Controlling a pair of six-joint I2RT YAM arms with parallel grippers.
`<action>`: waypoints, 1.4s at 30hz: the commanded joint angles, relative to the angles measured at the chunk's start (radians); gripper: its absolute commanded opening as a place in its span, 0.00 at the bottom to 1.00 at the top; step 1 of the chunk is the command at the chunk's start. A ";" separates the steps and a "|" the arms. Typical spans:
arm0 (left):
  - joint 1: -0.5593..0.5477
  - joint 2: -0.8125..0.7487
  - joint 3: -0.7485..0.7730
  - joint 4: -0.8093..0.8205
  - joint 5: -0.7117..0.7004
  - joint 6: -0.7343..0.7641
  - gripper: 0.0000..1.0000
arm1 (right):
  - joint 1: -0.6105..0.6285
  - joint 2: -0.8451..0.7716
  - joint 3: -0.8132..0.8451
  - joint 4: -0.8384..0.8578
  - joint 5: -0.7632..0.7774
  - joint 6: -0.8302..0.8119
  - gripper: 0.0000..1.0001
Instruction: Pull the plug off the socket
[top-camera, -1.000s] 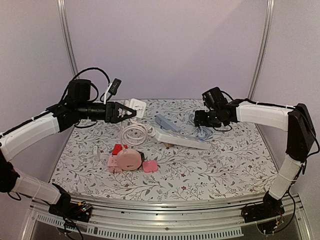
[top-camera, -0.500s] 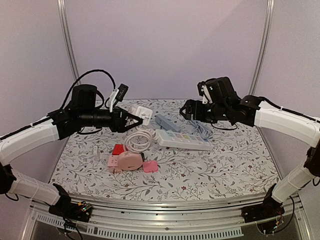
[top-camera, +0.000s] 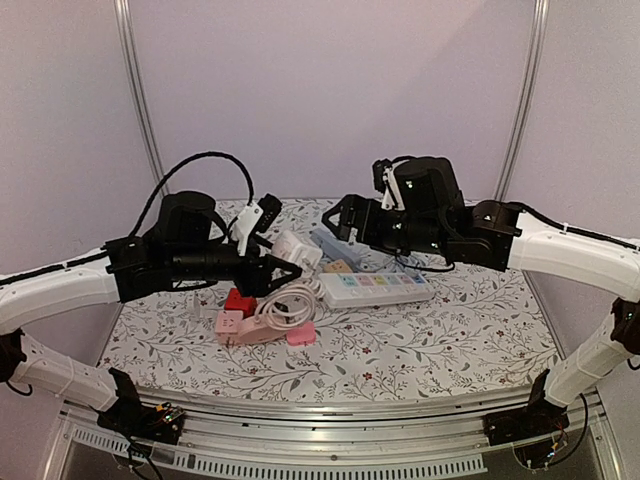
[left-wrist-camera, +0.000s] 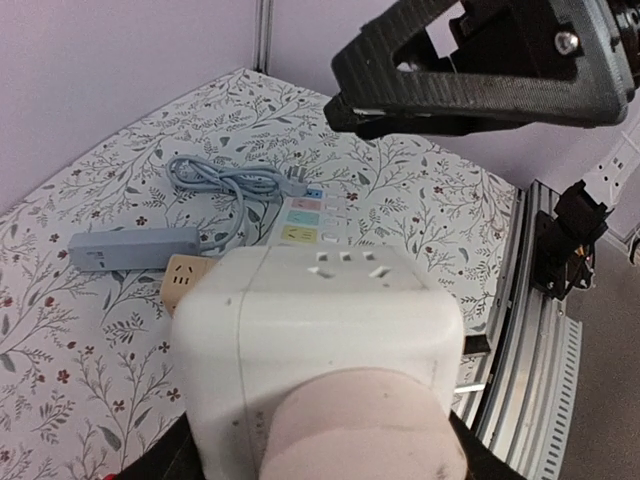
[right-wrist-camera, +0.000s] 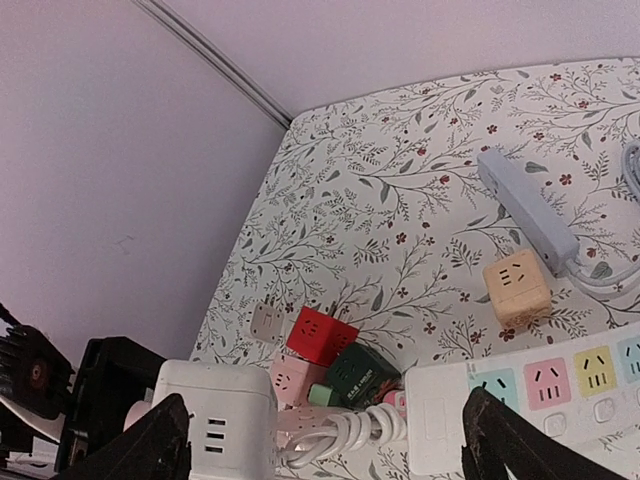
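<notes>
My left gripper (top-camera: 278, 268) is shut on a white cube socket (top-camera: 296, 248) and holds it above the table's middle. In the left wrist view the cube (left-wrist-camera: 320, 330) fills the lower middle. A pale pink round piece (left-wrist-camera: 360, 430) sits on its near face, and only dark finger edges (left-wrist-camera: 165, 462) show. A white coiled cable (top-camera: 285, 300) hangs from the cube down to the table. My right gripper (top-camera: 345, 218) is open and empty, just right of the cube and facing it. The cube (right-wrist-camera: 215, 420) shows by the left finger in the right wrist view (right-wrist-camera: 335, 450).
A white power strip with coloured sockets (top-camera: 375, 288) lies centre right. Behind it are a grey strip (top-camera: 330, 243) and a tan cube (top-camera: 338, 267). Red (right-wrist-camera: 322, 335), dark green (right-wrist-camera: 358, 375) and pink (top-camera: 240, 328) socket blocks cluster front left. A grey cable bundle (left-wrist-camera: 225, 180) lies at the back.
My left gripper has carried the white cube from the back of the table forward and right, dragging the cable coil. My right gripper has swung left toward it. The power strip has shifted.
</notes>
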 joint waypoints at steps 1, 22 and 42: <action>-0.047 -0.009 0.005 0.044 -0.121 0.079 0.04 | 0.014 0.047 0.033 0.056 -0.048 0.039 0.93; -0.135 0.029 0.017 0.003 -0.261 0.170 0.02 | 0.041 0.236 0.090 0.151 -0.266 0.105 0.95; -0.141 0.020 0.023 -0.010 -0.289 0.185 0.05 | 0.042 0.264 0.069 0.178 -0.300 0.148 0.47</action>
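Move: The white socket block sits just beyond the left fingers, about 4 cm right, 2 cm ahead and 2 cm below them. From the open right hand it lies some 11 cm left, 3 cm back and 2 cm lower. On the table about 30 cm below the right hand, the white power strip is 14 cm ahead and 8 cm right, and the beige block 23 cm ahead and 2 cm left. The red cube is 14 cm ahead, 17 cm left and 25 cm below the left hand. Leftward and down goes the right hand, about 9 cm across and 5 cm lower with a slight draw back, turning some 20 degrees, mostly counter-clockwise and tipping down, until its fingers straddle the socket block, then close and pinch it. The left hand keeps its hold on the pale plug, sinking about 3.5 cm and rolling so its right side dips. ##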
